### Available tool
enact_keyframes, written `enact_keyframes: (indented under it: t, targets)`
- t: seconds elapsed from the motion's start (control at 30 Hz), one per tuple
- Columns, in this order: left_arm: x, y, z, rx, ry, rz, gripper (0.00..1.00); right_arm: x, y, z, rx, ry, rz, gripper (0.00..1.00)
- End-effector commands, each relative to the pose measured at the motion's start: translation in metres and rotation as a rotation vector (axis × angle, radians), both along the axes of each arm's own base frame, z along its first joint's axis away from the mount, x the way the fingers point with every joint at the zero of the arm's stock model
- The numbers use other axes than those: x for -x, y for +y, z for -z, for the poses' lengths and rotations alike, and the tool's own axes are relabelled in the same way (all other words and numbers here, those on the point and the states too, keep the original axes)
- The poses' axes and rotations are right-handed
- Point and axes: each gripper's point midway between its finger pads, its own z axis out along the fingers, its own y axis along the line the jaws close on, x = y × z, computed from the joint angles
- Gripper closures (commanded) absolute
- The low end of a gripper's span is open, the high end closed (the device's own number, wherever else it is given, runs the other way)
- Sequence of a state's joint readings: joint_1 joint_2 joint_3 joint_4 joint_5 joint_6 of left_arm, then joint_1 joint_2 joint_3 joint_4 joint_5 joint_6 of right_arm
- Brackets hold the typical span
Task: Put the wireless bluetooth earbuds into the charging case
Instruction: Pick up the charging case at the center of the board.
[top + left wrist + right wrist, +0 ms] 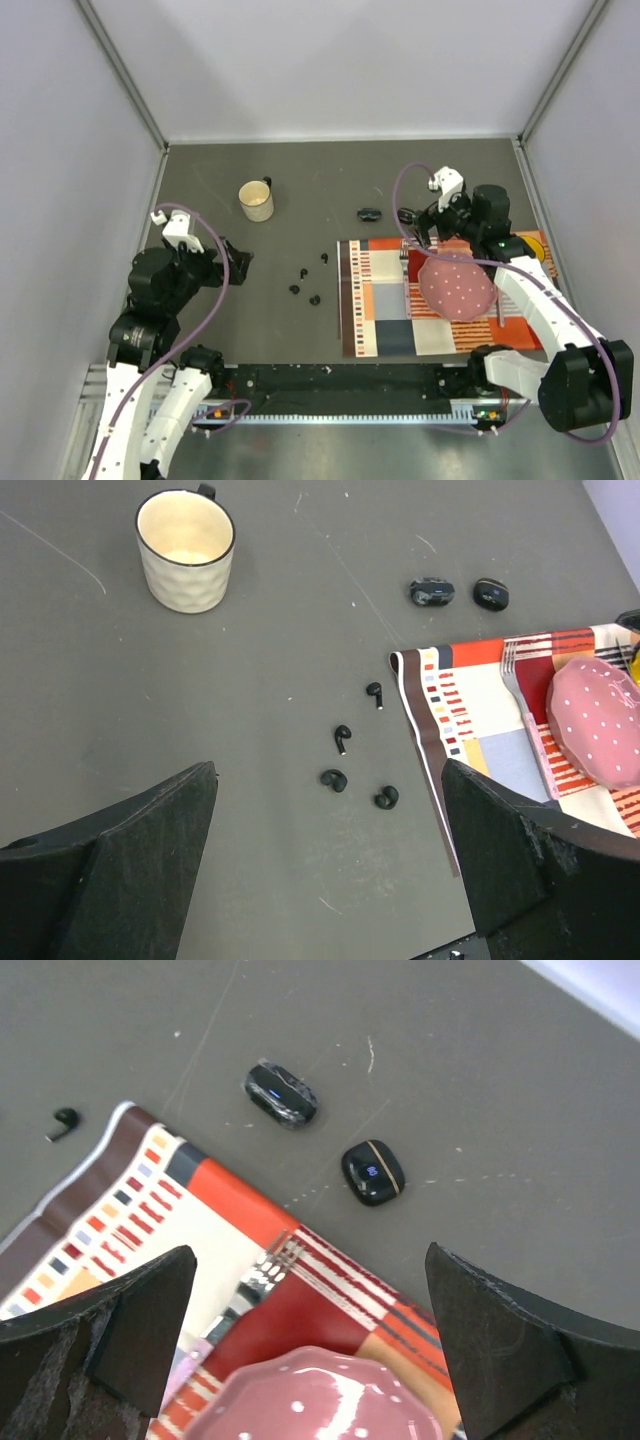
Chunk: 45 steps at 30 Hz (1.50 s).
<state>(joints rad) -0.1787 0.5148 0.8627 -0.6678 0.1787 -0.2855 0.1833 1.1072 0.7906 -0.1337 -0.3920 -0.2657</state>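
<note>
Several tiny black earbuds lie loose on the dark table, left of the striped placemat. In the left wrist view they sit ahead of the fingers, the nearest two just beyond the tips and the others further off. Two black oval charging cases lie shut beyond the mat's far corner. My left gripper hangs open and empty, left of the earbuds. My right gripper is open and empty over the mat's far edge, short of the cases.
A cream mug stands at the back left. The striped placemat carries a pink dotted plate and a fork. One earbud shows beside the mat's corner in the right wrist view. Grey walls enclose three sides.
</note>
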Motion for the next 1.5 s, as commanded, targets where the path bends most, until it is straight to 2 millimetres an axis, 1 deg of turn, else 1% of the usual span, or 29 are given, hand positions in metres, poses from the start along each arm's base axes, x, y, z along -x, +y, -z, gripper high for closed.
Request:
enact_keyframes:
  t: [0.0, 0.07, 0.1, 0.17, 0.23, 0.27, 0.3, 0.33, 0.37, 0.4, 0.47, 0.5, 0.57, 0.7, 0.77, 0.8, 0.9, 0.93, 0.97, 1.0, 1.03, 1.07, 1.1, 1.17, 1.23, 1.27, 1.37, 1.4, 1.47]
  targets:
    - [0.009, -0.001, -0.025, 0.011, -0.075, 0.018, 0.01, -0.011, -0.004, -0.022, 0.167, -0.167, -0.095, 0.01]
    - [0.006, 0.002, -0.023, -0.003, -0.078, 0.003, 0.01, -0.014, -0.003, -0.026, 0.189, -0.201, -0.116, 0.01]
    - [0.004, 0.001, -0.021, -0.007, -0.073, 0.006, 0.01, -0.018, -0.002, -0.034, 0.178, -0.226, -0.108, 0.01]
    - [0.0, -0.001, -0.017, -0.01, -0.052, 0.018, 0.01, -0.018, 0.002, -0.036, 0.169, -0.237, -0.126, 0.01]
    - [-0.002, -0.004, -0.014, -0.011, -0.03, 0.036, 0.01, -0.022, 0.002, -0.035, 0.171, -0.276, -0.125, 0.01]
    - [-0.002, -0.007, -0.013, -0.015, -0.026, 0.056, 0.01, -0.023, 0.002, -0.026, 0.18, -0.26, -0.126, 0.01]
    - [-0.002, -0.008, -0.011, -0.018, -0.022, 0.062, 0.01, -0.026, 0.003, -0.027, 0.188, -0.283, -0.137, 0.01]
    - [-0.004, -0.008, -0.009, -0.024, -0.021, 0.062, 0.01, -0.027, 0.003, -0.024, 0.23, -0.295, -0.171, 0.01]
    - [-0.005, -0.008, -0.01, -0.028, -0.035, 0.064, 0.01, -0.027, 0.003, -0.009, 0.249, -0.243, -0.19, 0.01]
    - [-0.007, -0.007, -0.008, -0.03, -0.039, 0.058, 0.01, -0.03, 0.004, -0.011, 0.253, -0.237, -0.197, 0.01]
    - [-0.01, -0.007, -0.012, -0.025, -0.065, 0.053, 0.01, -0.028, 0.006, 0.005, 0.276, -0.171, -0.239, 0.01]
    - [-0.01, -0.007, -0.011, -0.024, -0.068, 0.051, 0.01, -0.031, 0.009, 0.003, 0.279, -0.173, -0.261, 0.01]
    - [-0.01, -0.007, -0.012, -0.024, -0.071, 0.053, 0.01, -0.034, 0.01, 0.007, 0.297, -0.163, -0.284, 0.01]
    - [-0.009, -0.006, -0.006, -0.034, -0.061, 0.057, 0.01, -0.048, 0.009, 0.019, 0.331, -0.125, -0.299, 0.03]
    - [-0.008, -0.007, -0.005, -0.038, -0.065, 0.065, 0.01, -0.051, 0.009, 0.027, 0.33, -0.083, -0.299, 0.04]
    - [-0.008, -0.007, -0.004, -0.04, -0.065, 0.062, 0.01, -0.055, 0.011, 0.031, 0.333, -0.07, -0.321, 0.06]
    - [-0.01, -0.004, -0.001, -0.043, -0.064, 0.047, 0.01, -0.063, 0.006, 0.038, 0.334, -0.045, -0.324, 0.08]
    - [-0.009, -0.004, 0.0, -0.041, -0.061, 0.046, 0.01, -0.067, 0.005, 0.047, 0.331, -0.023, -0.338, 0.09]
    - [-0.009, -0.004, 0.001, -0.033, -0.056, 0.042, 0.01, -0.069, 0.005, 0.051, 0.322, -0.014, -0.35, 0.09]
    - [-0.008, -0.004, 0.003, -0.03, -0.052, 0.041, 0.01, -0.073, 0.006, 0.05, 0.3, -0.009, -0.367, 0.13]
    - [-0.007, -0.005, 0.003, -0.023, -0.054, 0.04, 0.01, -0.075, 0.006, 0.063, 0.293, 0.031, -0.381, 0.14]
    - [-0.006, -0.004, 0.003, -0.014, -0.053, 0.034, 0.01, -0.077, 0.006, 0.066, 0.292, 0.042, -0.393, 0.14]
    - [-0.005, -0.004, 0.005, -0.011, -0.052, 0.03, 0.01, -0.084, 0.002, 0.064, 0.291, 0.04, -0.385, 0.16]
    - [-0.005, -0.003, 0.008, 0.002, -0.045, 0.018, 0.01, -0.092, -0.001, 0.073, 0.284, 0.065, -0.389, 0.17]
    - [-0.003, -0.002, 0.008, 0.014, -0.048, 0.008, 0.01, -0.095, -0.001, 0.081, 0.277, 0.09, -0.401, 0.19]
    - [-0.003, -0.002, 0.011, 0.016, -0.042, 0.002, 0.01, -0.099, 0.001, 0.085, 0.269, 0.101, -0.414, 0.21]
    - [-0.004, 0.0, 0.013, 0.023, -0.04, -0.016, 0.01, -0.106, 0.001, 0.09, 0.268, 0.126, -0.411, 0.24]
    - [-0.005, 0.0, 0.013, 0.026, -0.04, -0.02, 0.01, -0.107, 0.0, 0.099, 0.267, 0.15, -0.409, 0.25]
    - [-0.006, 0.0, 0.015, 0.038, -0.033, -0.024, 0.01, -0.11, -0.001, 0.103, 0.271, 0.164, -0.408, 0.28]
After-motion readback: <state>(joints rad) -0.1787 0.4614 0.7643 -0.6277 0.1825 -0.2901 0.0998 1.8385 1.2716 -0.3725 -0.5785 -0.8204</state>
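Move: The charging case lies about 12 cm ahead of the right hand, 3 cm to its left and some 17 cm below. The other black case sits level with it, roughly 9 cm farther left. On the mat, the fork's middle is about 15 cm nearer than the charging case, straight back from it, and the pink plate is some 6 cm behind and 8 cm right of the hand. From the left hand the charging case is about 22 cm ahead, 36 cm right, 25 cm below. Nothing is touched yet: the right hand heads for the charging case, rising barely a centimetre, then slanting down and forward, about 11 cm down and 10 cm out. Its fingers swing some 20 degrees counter-clockwise and dip more steeply while the wrist rolls; they narrow from wide open to about three-quarters. The left hand only sinks about 2 cm. ##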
